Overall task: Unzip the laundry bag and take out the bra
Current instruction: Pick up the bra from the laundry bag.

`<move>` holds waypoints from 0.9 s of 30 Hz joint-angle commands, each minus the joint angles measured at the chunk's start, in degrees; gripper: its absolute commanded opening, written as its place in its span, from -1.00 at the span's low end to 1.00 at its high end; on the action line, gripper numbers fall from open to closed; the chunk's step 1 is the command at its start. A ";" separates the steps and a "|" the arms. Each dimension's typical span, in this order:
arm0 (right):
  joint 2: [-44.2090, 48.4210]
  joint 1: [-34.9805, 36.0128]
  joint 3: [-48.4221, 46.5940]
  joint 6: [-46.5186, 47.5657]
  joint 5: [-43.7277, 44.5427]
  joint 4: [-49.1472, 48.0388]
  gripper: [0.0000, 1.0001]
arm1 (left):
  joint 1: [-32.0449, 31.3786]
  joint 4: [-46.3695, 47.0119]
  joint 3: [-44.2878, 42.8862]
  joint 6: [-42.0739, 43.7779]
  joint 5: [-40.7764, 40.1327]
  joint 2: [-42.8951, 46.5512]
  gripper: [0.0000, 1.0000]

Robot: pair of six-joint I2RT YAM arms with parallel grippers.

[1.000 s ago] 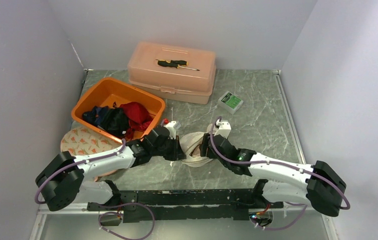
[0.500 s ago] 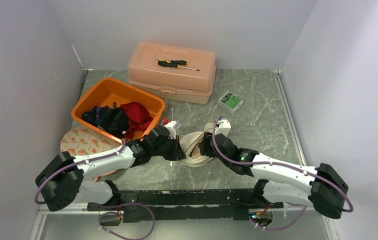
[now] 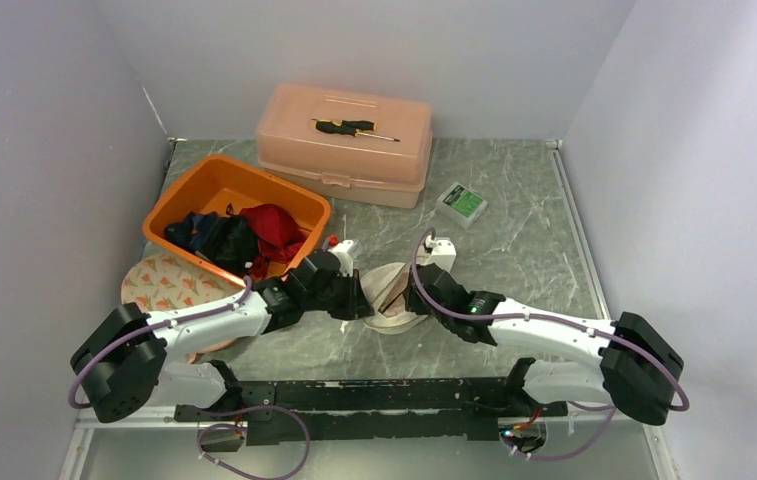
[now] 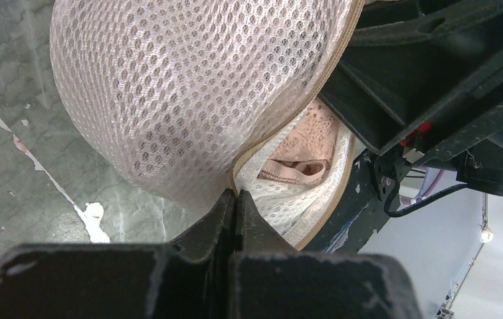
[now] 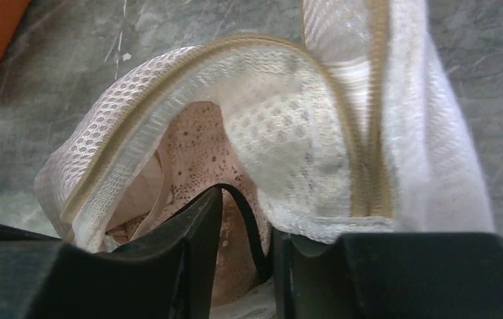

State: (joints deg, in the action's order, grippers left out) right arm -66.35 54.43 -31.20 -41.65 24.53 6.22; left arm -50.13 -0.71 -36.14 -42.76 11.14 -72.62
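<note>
The white mesh laundry bag [image 3: 391, 303] lies on the marble table between my two arms, its zipper open and its mouth gaping. My left gripper [image 3: 358, 299] is shut on the bag's zipper edge [image 4: 236, 193] and holds the mouth up. Inside shows the pink lace bra [image 4: 303, 147]. My right gripper [image 3: 410, 291] reaches into the mouth from the right. Its fingers [image 5: 248, 219] stand a little apart with the lace of the bra [image 5: 192, 149] between them, and the bag's upper flap [image 5: 282, 126] arches over them.
An orange bin [image 3: 201, 186] with dark and red clothes stands at the back left. Behind it is a pink toolbox [image 3: 344, 150] with a screwdriver [image 3: 354, 127] on the lid. A small green-and-white box [image 3: 461, 203] lies right of it. A patterned round mat [image 3: 159, 285] lies beside the left arm.
My right gripper has pushed leftward into the bag's mouth and its fingers have drawn closer together. The left gripper has kept its hold and has not moved.
</note>
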 commanded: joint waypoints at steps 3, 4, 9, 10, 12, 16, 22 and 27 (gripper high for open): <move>0.30 -0.27 -2.19 -0.72 -1.07 -2.98 -0.72 | -0.41 0.80 -1.84 -0.17 -0.09 0.75 -0.95; 1.30 -0.21 -1.88 -0.51 -1.19 -3.34 -0.88 | -0.36 -0.28 -1.83 -0.16 -0.26 0.81 -0.95; 7.43 -0.26 -1.41 2.12 -3.73 -3.91 -1.00 | -0.39 -2.63 -2.19 0.07 -2.11 1.55 -0.95; 9.42 -0.21 -0.69 3.70 -5.23 -5.15 -1.00 | -0.34 -3.27 -2.33 0.13 -2.62 1.78 -0.95; 13.06 -0.21 0.94 6.28 -9.66 -8.44 -1.00 | -0.39 -4.24 -2.63 -0.06 -3.86 2.43 -0.95; 17.93 -0.27 1.97 12.84 -16.45 -9.74 -1.00 | -0.41 -6.60 -4.20 0.02 -5.92 4.16 -0.95; 17.51 -0.37 -0.92 21.04 -22.63 -3.44 -1.00 | -0.34 -10.84 -9.48 1.42 -9.63 5.99 -0.95; 16.55 -0.26 -1.44 24.65 -27.58 -2.64 -1.00 | -0.30 -14.91 -15.59 2.78 -13.88 4.18 -0.95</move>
State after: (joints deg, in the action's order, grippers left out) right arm -50.00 54.08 -29.85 -22.00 2.90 4.27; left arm -50.33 -12.62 -46.11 -42.06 2.52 -68.31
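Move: The bra lies bunched in the open laundry bag, about 2 cm to the left of the right fingertips, level with them fore and aft and 2 cm below; the bag's middle is roughly 3 cm left and 4 cm down, and its folded-back lid 7 cm ahead and 2 cm right. The left hand already pinches the rim, with the bra about 6 cm right, 2 cm forward and 3 cm below, and the bag's middle some 5 cm right, 2 cm forward, 5 cm down. Upward, after the slightest dip, goes the right hand: its half-open fingers shut on the bra's lace cloth and lift about 8 cm, drawing back and left, then sink a little while the wrist swings nearly 30 degrees counter-clockwise. The left hand keeps its pinch on the rim, shifts slightly left, then rises some 6 cm and eases forward. ##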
